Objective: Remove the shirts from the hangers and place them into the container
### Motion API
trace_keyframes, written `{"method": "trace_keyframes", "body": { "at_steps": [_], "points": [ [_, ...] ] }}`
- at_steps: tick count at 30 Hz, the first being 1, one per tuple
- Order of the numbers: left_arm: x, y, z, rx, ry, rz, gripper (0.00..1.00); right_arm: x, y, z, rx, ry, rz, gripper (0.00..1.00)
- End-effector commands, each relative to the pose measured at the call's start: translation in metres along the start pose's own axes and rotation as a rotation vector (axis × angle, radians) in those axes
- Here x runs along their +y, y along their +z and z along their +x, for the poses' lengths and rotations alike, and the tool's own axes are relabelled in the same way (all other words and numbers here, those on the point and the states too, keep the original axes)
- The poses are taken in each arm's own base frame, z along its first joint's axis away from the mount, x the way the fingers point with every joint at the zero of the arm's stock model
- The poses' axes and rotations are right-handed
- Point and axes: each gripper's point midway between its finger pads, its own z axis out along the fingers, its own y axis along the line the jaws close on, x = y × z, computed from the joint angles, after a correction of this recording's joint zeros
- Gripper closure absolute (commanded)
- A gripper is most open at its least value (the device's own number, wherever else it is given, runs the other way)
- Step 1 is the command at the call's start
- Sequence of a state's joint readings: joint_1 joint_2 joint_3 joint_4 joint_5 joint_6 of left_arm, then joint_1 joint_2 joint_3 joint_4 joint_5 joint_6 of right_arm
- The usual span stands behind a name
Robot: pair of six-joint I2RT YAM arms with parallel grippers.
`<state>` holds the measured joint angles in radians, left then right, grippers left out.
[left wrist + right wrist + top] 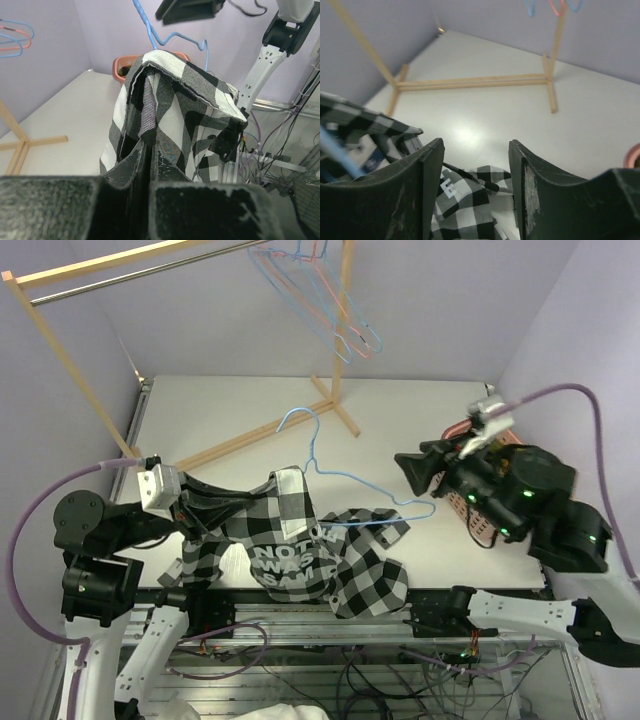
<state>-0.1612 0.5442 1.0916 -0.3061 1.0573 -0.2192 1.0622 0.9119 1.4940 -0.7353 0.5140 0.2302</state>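
The black-and-white checked shirt (300, 555) lies bunched at the table's near edge, white lettering up. My left gripper (200, 508) is shut on its left part and holds a fold raised; the fabric (175, 100) rises straight from my closed fingers (165, 165). A light blue hanger (345, 480) is partly inside the shirt, hook pointing away, its right end sticking out under my right gripper (415, 470). That gripper (475, 150) is open and empty above the shirt (470, 195). The pink container (483, 528) is mostly hidden behind the right arm.
A wooden rack (335, 405) stands at the back, with blue and pink hangers (320, 290) on its rail. Its base bars (470, 81) cross the white table. The container's rim (120, 67) shows beyond the shirt. Purple walls close the left and back.
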Motion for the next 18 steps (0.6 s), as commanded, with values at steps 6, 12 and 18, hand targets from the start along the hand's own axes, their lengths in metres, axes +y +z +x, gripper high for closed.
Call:
{"method": "trace_keyframes", "body": {
  "at_steps": [6,12,18],
  "points": [
    [-0.003,-0.004,0.001,-0.023,0.049,-0.015,0.93,0.03,-0.039,-0.018,-0.065,0.02,-0.275,0.5],
    [-0.006,-0.005,-0.004,-0.02,0.061,-0.009,0.93,0.038,-0.036,0.009,0.024,-0.019,-0.32,0.49],
    [-0.005,-0.004,-0.003,-0.02,0.053,-0.012,0.93,0.049,-0.047,0.03,0.08,-0.009,-0.409,0.48]
  ]
}}
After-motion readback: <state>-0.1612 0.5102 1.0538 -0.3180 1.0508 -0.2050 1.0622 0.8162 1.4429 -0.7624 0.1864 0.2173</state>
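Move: For the empty right gripper, the bare right end of the hanger lies about 7 cm back, 2 cm to its right and some 5 cm below. The hanger's hook stands about 7 cm ahead and 20 cm to the left, near level in height; the shirt shoulder held by the left gripper is roughly 28 cm left, 6 cm back and 5 cm lower. From the left gripper the hanger's bare end is about 30 cm to its right, 1 cm back, near level. Draw the open right gripper back about 5 cm and slightly left towards the bare end of the hanger, lifting at first and then lowering again so its fingers come over the wire, while turning it some 20 degrees counter-clockwise. Keep its fingers open. Hold the left gripper practically in place, still shut on the shirt's shoulder. ##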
